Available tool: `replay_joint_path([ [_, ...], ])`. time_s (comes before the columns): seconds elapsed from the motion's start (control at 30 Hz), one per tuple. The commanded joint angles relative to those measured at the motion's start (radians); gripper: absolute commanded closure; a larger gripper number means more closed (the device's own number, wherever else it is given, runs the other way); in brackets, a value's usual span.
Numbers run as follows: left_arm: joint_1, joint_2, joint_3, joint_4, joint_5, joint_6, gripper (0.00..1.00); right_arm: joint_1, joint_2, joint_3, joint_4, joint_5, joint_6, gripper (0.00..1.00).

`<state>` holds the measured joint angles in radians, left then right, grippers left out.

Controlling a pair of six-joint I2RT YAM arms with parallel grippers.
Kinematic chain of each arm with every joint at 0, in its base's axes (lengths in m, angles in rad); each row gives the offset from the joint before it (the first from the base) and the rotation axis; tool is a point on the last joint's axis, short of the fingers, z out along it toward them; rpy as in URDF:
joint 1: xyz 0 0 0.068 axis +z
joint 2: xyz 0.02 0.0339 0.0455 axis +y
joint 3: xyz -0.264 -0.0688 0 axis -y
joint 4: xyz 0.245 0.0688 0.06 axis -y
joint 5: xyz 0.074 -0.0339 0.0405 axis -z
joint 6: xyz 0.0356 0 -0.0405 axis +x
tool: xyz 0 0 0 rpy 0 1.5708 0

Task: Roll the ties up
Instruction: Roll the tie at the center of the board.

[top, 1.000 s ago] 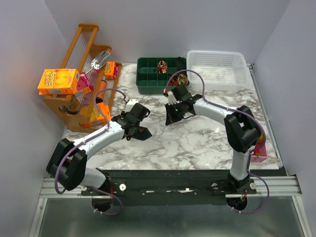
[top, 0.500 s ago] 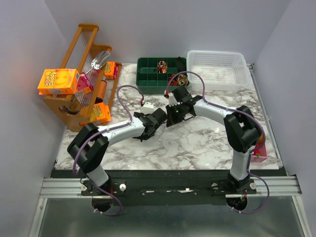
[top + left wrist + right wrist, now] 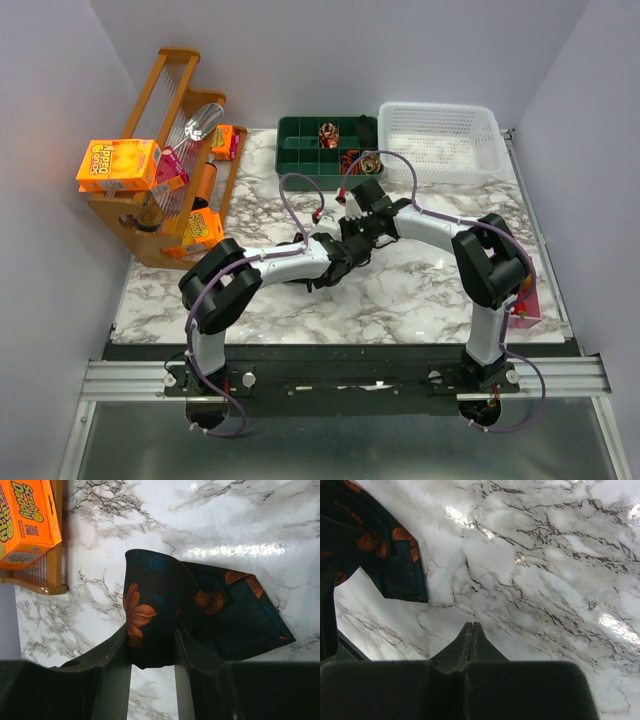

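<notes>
A dark navy tie (image 3: 200, 605) with orange flowers lies bunched on the marble, one end folded into a thick wad. My left gripper (image 3: 151, 645) is shut on that wad, a finger (image 3: 112, 655) on each side. In the right wrist view the same tie (image 3: 385, 555) shows at upper left. My right gripper (image 3: 472, 625) hovers over bare marble beside it, shut and holding nothing. From above, both grippers meet mid-table, left (image 3: 347, 256) just below right (image 3: 352, 233), and hide most of the tie. Three coiled ties (image 3: 328, 133) (image 3: 368, 160) sit in the green organiser (image 3: 300, 150).
A white plastic basket (image 3: 440, 140) stands at the back right next to the organiser. A wooden rack (image 3: 165, 150) with orange boxes (image 3: 118, 163) fills the left side; one box (image 3: 25, 520) shows in the left wrist view. A small pink item (image 3: 527, 305) lies at the right edge.
My left arm has shifted a little rightward and its gripper sits next to the right gripper. The right arm has barely moved.
</notes>
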<state>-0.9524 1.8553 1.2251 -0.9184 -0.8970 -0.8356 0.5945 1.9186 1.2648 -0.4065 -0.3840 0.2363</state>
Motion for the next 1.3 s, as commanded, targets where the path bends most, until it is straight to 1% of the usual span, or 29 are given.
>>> replay_joint_path([
  [0.0,-0.022,0.042,0.019,-0.037,-0.019,-0.082,0.65,-0.016,0.010,-0.021,0.040,-0.036,0.017,0.99],
  [0.17,-0.022,0.024,0.014,-0.100,-0.078,-0.114,0.66,-0.027,0.005,-0.028,0.046,-0.042,0.021,0.99],
  [0.23,-0.014,0.009,0.013,-0.144,-0.095,-0.122,0.68,-0.032,0.002,-0.028,0.046,-0.044,0.023,0.99],
  [0.4,0.001,0.008,-0.018,-0.223,-0.135,-0.152,0.68,-0.038,-0.003,-0.031,0.046,-0.047,0.024,0.99],
  [0.5,0.001,0.031,-0.019,-0.302,-0.163,-0.212,0.67,-0.042,-0.006,-0.036,0.048,-0.049,0.024,0.99],
  [0.53,0.003,0.039,-0.016,-0.357,-0.180,-0.267,0.67,-0.044,-0.009,-0.038,0.049,-0.049,0.023,0.99],
  [0.63,0.003,0.077,-0.003,-0.399,-0.194,-0.306,0.66,-0.047,-0.009,-0.044,0.051,-0.049,0.024,0.99],
  [0.8,-0.003,0.180,0.042,-0.395,-0.191,-0.307,0.66,-0.052,-0.006,-0.048,0.052,-0.055,0.024,0.99],
  [0.93,-0.017,0.205,0.066,-0.386,-0.189,-0.289,0.65,-0.055,-0.006,-0.051,0.052,-0.058,0.024,0.99],
  [0.97,-0.019,0.199,0.065,-0.372,-0.180,-0.271,0.61,-0.055,-0.007,-0.051,0.051,-0.059,0.024,0.99],
  [1.0,-0.023,0.182,0.060,-0.356,-0.169,-0.229,0.54,-0.055,-0.007,-0.053,0.051,-0.058,0.023,0.99],
  [1.07,-0.031,0.163,0.053,-0.294,-0.149,-0.177,0.46,-0.055,-0.007,-0.054,0.052,-0.059,0.023,0.99],
  [1.1,-0.032,0.147,0.045,-0.274,-0.137,-0.159,0.41,-0.055,-0.007,-0.054,0.052,-0.059,0.023,0.99],
  [1.13,-0.035,0.139,0.037,-0.211,-0.102,-0.098,0.40,-0.055,-0.006,-0.053,0.052,-0.059,0.021,0.99],
  [1.23,-0.043,0.113,0.021,-0.125,-0.028,-0.030,0.34,-0.055,-0.001,-0.051,0.054,-0.065,0.023,0.99],
  [1.27,-0.045,0.105,0.017,-0.111,-0.008,-0.023,0.34,-0.055,-0.001,-0.051,0.054,-0.066,0.023,0.99],
])
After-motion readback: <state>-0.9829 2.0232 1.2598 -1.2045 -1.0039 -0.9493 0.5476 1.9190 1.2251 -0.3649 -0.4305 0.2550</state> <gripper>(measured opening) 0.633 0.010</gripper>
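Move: The tie's rolled part is already between the left fingers, right at the hand point. Its folded tail reaches about 6 cm to that hand's right, some 3 cm lower on the board. The orange box on the shelf stands roughly 18 cm to the left hand's left and 4 cm farther out; the green organizer is about 21 cm ahead and 7 cm right. From the right hand, the rolled tie lies some 9 cm left and 2 cm nearer the base, about level in height. The rolled tie, still pinched, is carried about 6 cm left, towards the shelf and away from the shut right hand, as the left hand draws back 2 to 3 cm and rolls some 20 degrees, its left side rising. After a slight rise the hand sinks about 2 cm, then eases 2 cm back to the right while its fingers open part way around the roll. ##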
